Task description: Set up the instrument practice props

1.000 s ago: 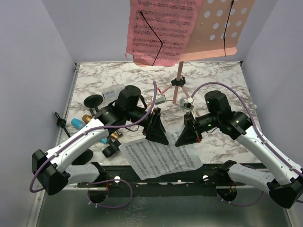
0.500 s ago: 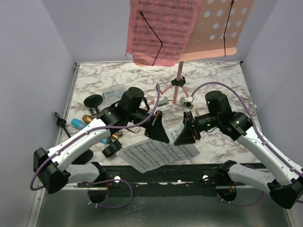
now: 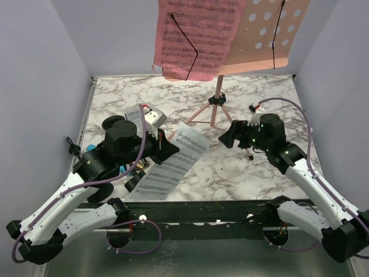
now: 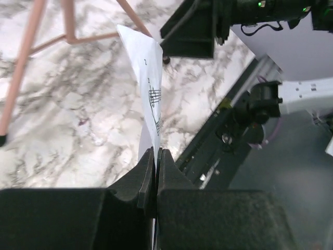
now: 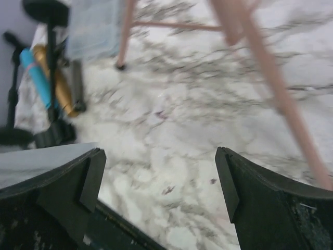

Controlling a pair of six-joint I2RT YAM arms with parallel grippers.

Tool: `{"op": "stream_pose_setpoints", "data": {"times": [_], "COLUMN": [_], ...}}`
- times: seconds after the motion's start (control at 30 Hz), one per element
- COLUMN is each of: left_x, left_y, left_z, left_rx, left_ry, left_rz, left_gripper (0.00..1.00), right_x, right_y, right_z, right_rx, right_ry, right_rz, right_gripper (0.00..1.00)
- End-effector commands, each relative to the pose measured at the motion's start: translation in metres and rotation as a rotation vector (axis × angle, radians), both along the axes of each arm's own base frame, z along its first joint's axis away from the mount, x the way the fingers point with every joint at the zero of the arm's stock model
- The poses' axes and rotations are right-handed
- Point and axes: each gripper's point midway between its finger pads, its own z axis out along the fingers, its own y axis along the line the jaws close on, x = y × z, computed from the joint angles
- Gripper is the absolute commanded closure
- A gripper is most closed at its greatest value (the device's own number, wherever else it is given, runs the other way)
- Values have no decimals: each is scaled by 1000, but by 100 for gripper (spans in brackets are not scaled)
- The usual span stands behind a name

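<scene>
The pink music rack [image 3: 271, 34] stands at the back on thin tripod legs [image 3: 210, 112], with a pink sheet-music page [image 3: 196, 34] on its left half. My left gripper [image 3: 167, 151] is shut on the edge of a white sheet-music page [image 3: 173, 161], which slants up off the table. In the left wrist view, the page [image 4: 151, 88] rises edge-on from the shut jaws [image 4: 156, 156]. My right gripper [image 3: 230, 135] hangs open and holds nothing, right of the tripod. The blue microphone [image 5: 36, 75] and gold microphone [image 5: 57, 83] lie at the left by a black mic mount [image 5: 44, 10].
A clear plastic box [image 5: 96, 26] lies behind the microphones. A black bracket [image 3: 72, 147] hangs over the table's left edge. A second round black base [image 3: 134, 183] sits left of the white page's near end. Purple walls close in three sides.
The left gripper shut on the white page and pulled it left, up off the table. The right gripper let go, opened wide and moved toward the tripod.
</scene>
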Motion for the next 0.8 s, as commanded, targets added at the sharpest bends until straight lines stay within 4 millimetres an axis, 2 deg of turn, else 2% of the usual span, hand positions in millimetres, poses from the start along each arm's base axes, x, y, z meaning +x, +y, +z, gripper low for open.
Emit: {"op": "stream_pose_setpoints", "data": {"times": [0.0, 0.07, 0.17, 0.23, 0.43, 0.57, 0.77], "left_x": [15, 13, 8, 4, 1, -1, -4], "left_y": [39, 47, 56, 60, 67, 66, 68], "left_z": [3, 12, 23, 29, 35, 36, 43], "left_rx": [22, -7, -39, -60, -82, -90, -117], "left_ry": [-61, -84, -114, -131, -152, -146, -148], "left_rz": [220, 245, 263, 263, 275, 270, 270], "left_gripper": [100, 100, 100, 100, 100, 100, 100], "right_x": [68, 83, 94, 101, 121, 145, 159], "right_y": [-50, -63, -55, -49, -29, -24, -9], "right_z": [-4, -17, -19, -13, 10, 12, 20], "right_rx": [104, 102, 99, 113, 178, 176, 219], "right_ry": [-26, -16, -42, -85, -178, -180, -196], "right_rz": [-272, -299, -228, -193, -98, -95, -26], "right_gripper": [3, 3, 12, 16, 16, 16, 35]}}
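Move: The music stand's black leg hub is some 17 cm ahead of the right hand, about 3 cm to its left and 3 cm higher. The stand's right leg runs down from the hub to a foot about 11 cm right of the hand, roughly level with it fore-and-aft and 18 cm below; the left leg's foot is some 8 cm ahead and 26 cm left, equally low. From the left hand, already holding the white sheet, the hub lies about 26 cm ahead, 20 cm right and 8 cm below. Forward about 15 cm in all, the right hand first swings out to its right, dips and turns clockwise, then curves back left, rises and eases that turn off, bringing its open fingers up beside the stand's hub and over the right leg; they narrow from wide open to about two thirds. The left hand, still pinching the sheet, draws about 6 cm left and 4 cm up, then holds. ##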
